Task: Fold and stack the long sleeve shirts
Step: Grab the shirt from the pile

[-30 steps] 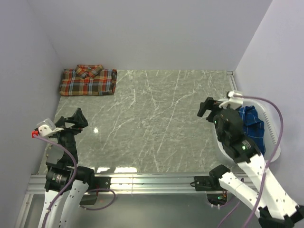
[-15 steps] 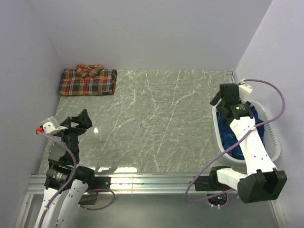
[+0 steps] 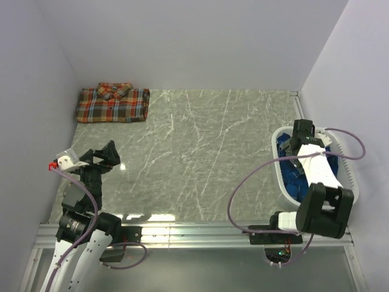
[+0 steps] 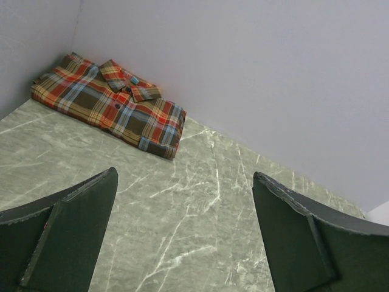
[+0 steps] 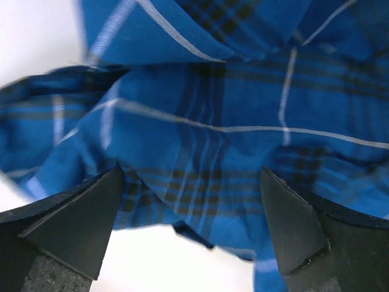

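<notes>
A red-orange plaid shirt (image 3: 113, 103) lies folded flat in the far left corner of the table, also seen in the left wrist view (image 4: 111, 103). A royal blue plaid shirt (image 3: 296, 176) sits crumpled in the white basket (image 3: 279, 173) at the right. My right gripper (image 3: 295, 143) reaches down into the basket; its open fingers straddle a bunched fold of the blue shirt (image 5: 200, 134) without closing on it. My left gripper (image 3: 104, 153) hovers open over the near left of the table, well short of the red-orange shirt, with nothing between its fingers (image 4: 73, 213).
Lavender walls close in the table at the back, left and right. The grey marble tabletop (image 3: 194, 158) stretches between the two arms. A purple cable (image 3: 243, 188) loops from the right arm over the table's near right.
My right arm has swung right and down from above the table into the basket, over the blue shirt. The left gripper has shifted slightly right. Both stayed open.
</notes>
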You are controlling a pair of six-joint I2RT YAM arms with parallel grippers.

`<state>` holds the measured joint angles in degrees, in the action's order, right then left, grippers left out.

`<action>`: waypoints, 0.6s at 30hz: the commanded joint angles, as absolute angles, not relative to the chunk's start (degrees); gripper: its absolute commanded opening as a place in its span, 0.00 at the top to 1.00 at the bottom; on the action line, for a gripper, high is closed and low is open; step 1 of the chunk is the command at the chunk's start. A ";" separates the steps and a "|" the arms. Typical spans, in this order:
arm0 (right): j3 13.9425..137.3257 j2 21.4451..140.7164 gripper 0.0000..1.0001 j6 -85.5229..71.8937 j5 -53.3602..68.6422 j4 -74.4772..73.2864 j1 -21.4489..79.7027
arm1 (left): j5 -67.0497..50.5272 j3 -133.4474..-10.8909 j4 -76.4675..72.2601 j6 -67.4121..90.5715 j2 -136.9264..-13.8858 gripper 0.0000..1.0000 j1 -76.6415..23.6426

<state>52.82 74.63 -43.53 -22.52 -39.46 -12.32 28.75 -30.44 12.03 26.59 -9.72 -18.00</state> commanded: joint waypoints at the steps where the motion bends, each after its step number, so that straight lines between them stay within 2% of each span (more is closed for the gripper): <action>1: 50.81 78.65 0.00 -46.84 -18.91 -30.95 -14.50 | 29.09 -31.20 11.51 25.31 -8.97 0.01 -18.19; 3: 49.75 82.08 0.02 -47.02 -15.83 -28.32 -15.99 | 29.18 -31.20 11.60 25.31 -9.05 0.01 -18.19; 5: 48.17 84.46 0.08 -47.46 -15.12 -26.81 -16.61 | 29.18 -31.38 11.69 25.40 -9.40 0.01 -18.28; 6: 47.73 84.72 0.21 -47.55 -15.12 -26.11 -16.87 | 29.27 -31.38 11.78 25.31 -9.40 0.01 -18.28; 8: 46.94 83.94 0.36 -47.72 -16.16 -25.67 -16.96 | 29.35 -31.38 11.78 25.31 -9.67 0.01 -18.28; 9: 46.93 83.24 0.52 -47.81 -17.48 -26.19 -16.96 | 29.36 -31.38 11.78 25.31 -9.75 0.01 -18.28; 10: 47.02 81.41 0.63 -48.07 -18.36 -26.71 -16.96 | 29.18 -31.38 11.78 25.14 -9.84 0.01 -18.28; 12: 47.81 79.38 0.96 -48.43 -20.03 -29.51 -16.96 | 29.18 -31.38 11.78 25.05 -10.11 0.01 -18.37; 13: 48.86 77.02 1.00 -48.95 -22.30 -30.58 -16.88 | 29.27 -31.38 11.78 25.14 -10.11 0.01 -18.37; 18: 53.68 67.34 1.00 -49.75 -27.24 -34.36 -16.79 | 29.36 -31.38 11.95 25.05 -10.81 0.01 -18.72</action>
<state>48.40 73.82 -48.14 -21.02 -32.88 -16.69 28.80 -30.44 12.05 26.15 -9.72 -18.28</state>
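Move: Nearly straight below the open right hand, some 7 cm down and about 1 cm ahead, lies the blue shirt fold it is going for. The white basket around it has its middle roughly 3 cm back and 4 cm to the right of this hand, about 7 cm below it. From the left hand the blue shirt is far off, around 70 cm to the right, 6 cm ahead and 27 cm lower. Plunging almost straight down about 7 cm into the basket, fingers pointing steeply down, the right hand shuts from wide open near the bottom of its reach and pinches a fold of the blue shirt. With the fingers closed it turns back up, climbing about 5 cm and drifting slightly right. ##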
